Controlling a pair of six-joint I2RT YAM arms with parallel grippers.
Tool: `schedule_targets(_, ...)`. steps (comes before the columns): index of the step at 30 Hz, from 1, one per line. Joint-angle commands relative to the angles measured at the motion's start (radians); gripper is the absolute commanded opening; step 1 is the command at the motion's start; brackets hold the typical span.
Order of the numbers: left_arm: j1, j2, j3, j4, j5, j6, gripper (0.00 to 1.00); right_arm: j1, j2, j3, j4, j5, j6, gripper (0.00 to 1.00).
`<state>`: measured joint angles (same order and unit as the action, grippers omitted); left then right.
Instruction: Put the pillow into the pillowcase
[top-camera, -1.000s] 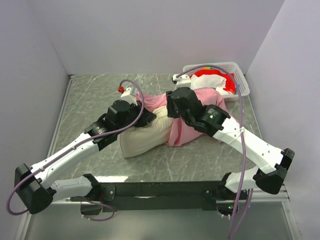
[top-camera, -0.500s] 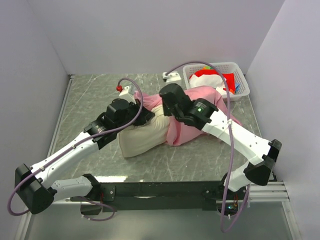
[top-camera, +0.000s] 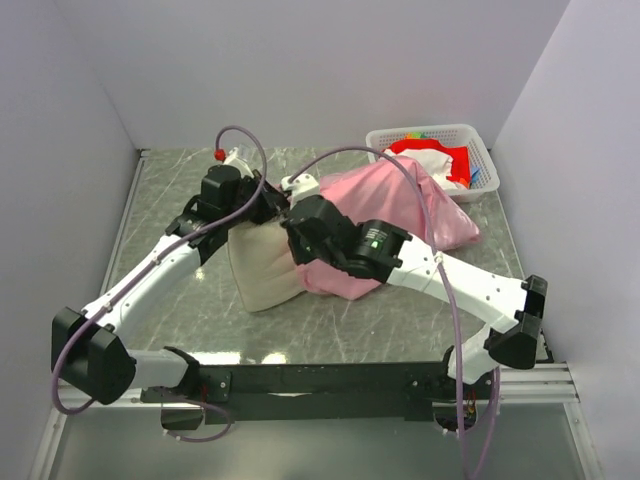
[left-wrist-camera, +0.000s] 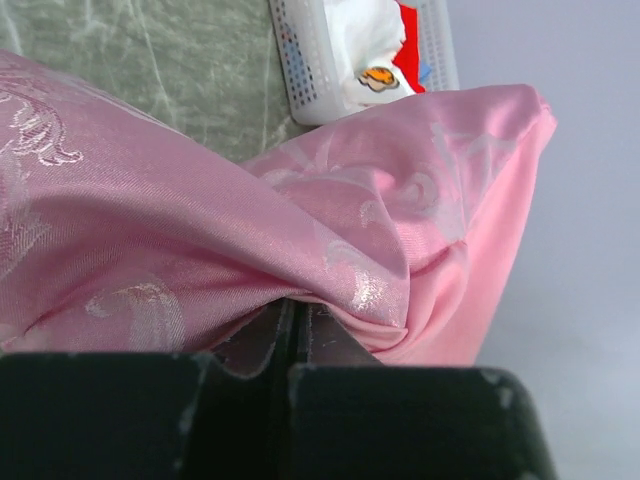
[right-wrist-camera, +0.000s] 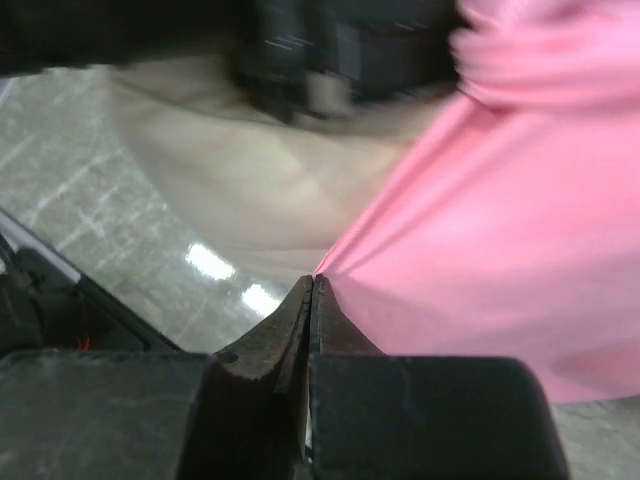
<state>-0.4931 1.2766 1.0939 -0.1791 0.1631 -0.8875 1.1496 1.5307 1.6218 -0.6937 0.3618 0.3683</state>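
The pink pillowcase (top-camera: 400, 200) lies across the table's middle and back right, its left part drawn over the cream pillow (top-camera: 258, 272). The pillow's near end sticks out bare toward the front left. My left gripper (left-wrist-camera: 297, 312) is shut on a fold of the patterned pink pillowcase (left-wrist-camera: 200, 230); from above it sits at the pillow's far end (top-camera: 271, 207). My right gripper (right-wrist-camera: 313, 283) is shut on the pillowcase's edge (right-wrist-camera: 480, 250), right where the pink meets the pillow (right-wrist-camera: 240, 170). In the top view its fingertips are hidden under its own wrist.
A white basket (top-camera: 478, 142) holding red and white cloth stands at the back right, touching the pillowcase; it also shows in the left wrist view as basket (left-wrist-camera: 305, 60). Pale walls close in the grey marbled table (top-camera: 170, 190) on three sides.
The right gripper has shut on the pillowcase's edge. Both arms have swung left, the left one also back, dragging the pink fabric leftward over more of the pillow, which now lies more end-on.
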Motion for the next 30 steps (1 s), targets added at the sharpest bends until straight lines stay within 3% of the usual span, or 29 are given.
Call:
schedule_targets(1,0.053,0.02,0.004,0.047,0.053,-0.034,0.06,-0.066,-0.122,-0.077,0.15,-0.109,0.038,0.0)
schedule_targets(7,0.174,0.024,0.007,0.084,0.171,-0.039,0.06,-0.12,-0.087,-0.264,0.256,-0.216,0.066,0.0)
schedule_targets(10,0.174,0.084,0.023,0.096,0.228,-0.025,0.06,-0.04,-0.045,-0.251,0.295,-0.259,0.083,0.0)
schedule_targets(14,0.174,0.141,0.03,0.127,0.302,-0.001,0.06,0.03,0.049,-0.039,0.198,-0.225,0.051,0.0)
schedule_targets(17,0.174,0.176,0.047,0.124,0.357,0.016,0.11,0.024,0.081,0.129,0.151,-0.238,0.029,0.0)
schedule_targets(21,0.171,0.202,0.061,0.159,0.404,-0.03,0.11,0.013,0.183,0.499,0.004,-0.196,-0.005,0.0)
schedule_targets(23,0.169,0.188,0.058,0.161,0.374,-0.074,0.14,-0.022,0.224,0.568,-0.043,-0.237,0.001,0.0)
schedule_targets(24,0.171,0.182,0.046,0.167,0.365,-0.088,0.23,-0.078,0.229,0.575,-0.037,-0.274,0.01,0.0)
schedule_targets(26,0.179,0.165,0.046,0.17,0.345,-0.111,0.25,-0.122,0.217,0.54,0.005,-0.337,0.038,0.0)
schedule_targets(27,0.183,0.161,0.053,0.17,0.343,-0.111,0.31,-0.14,0.207,0.491,0.02,-0.346,0.041,0.0)
schedule_targets(29,0.205,0.158,0.078,0.115,0.331,-0.087,0.51,-0.18,0.192,0.455,0.048,-0.359,0.055,0.0)
schedule_targets(30,0.217,0.155,0.108,0.084,0.304,-0.076,0.72,-0.188,0.189,0.44,0.049,-0.359,0.055,0.0)
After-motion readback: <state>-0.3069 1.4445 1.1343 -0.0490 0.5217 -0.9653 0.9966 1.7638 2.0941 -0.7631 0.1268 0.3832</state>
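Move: The right hand holds the pillowcase's near mouth edge; the gathered case in the left fingers lies about 9 cm ahead of it and 2 cm left. The pillow's bare end is some 6 cm to the right hand's left, 1 cm back and 10 cm lower. From the left hand, that pillow end is roughly 10 cm back, 4 cm left and 9 cm below; the pillowcase body spreads about 24 cm to its right, level ahead, 10 cm lower. Right dips, then lifts its pinched pillowcase edge forward-left, about 8 cm higher, while left edges forward, opening. ##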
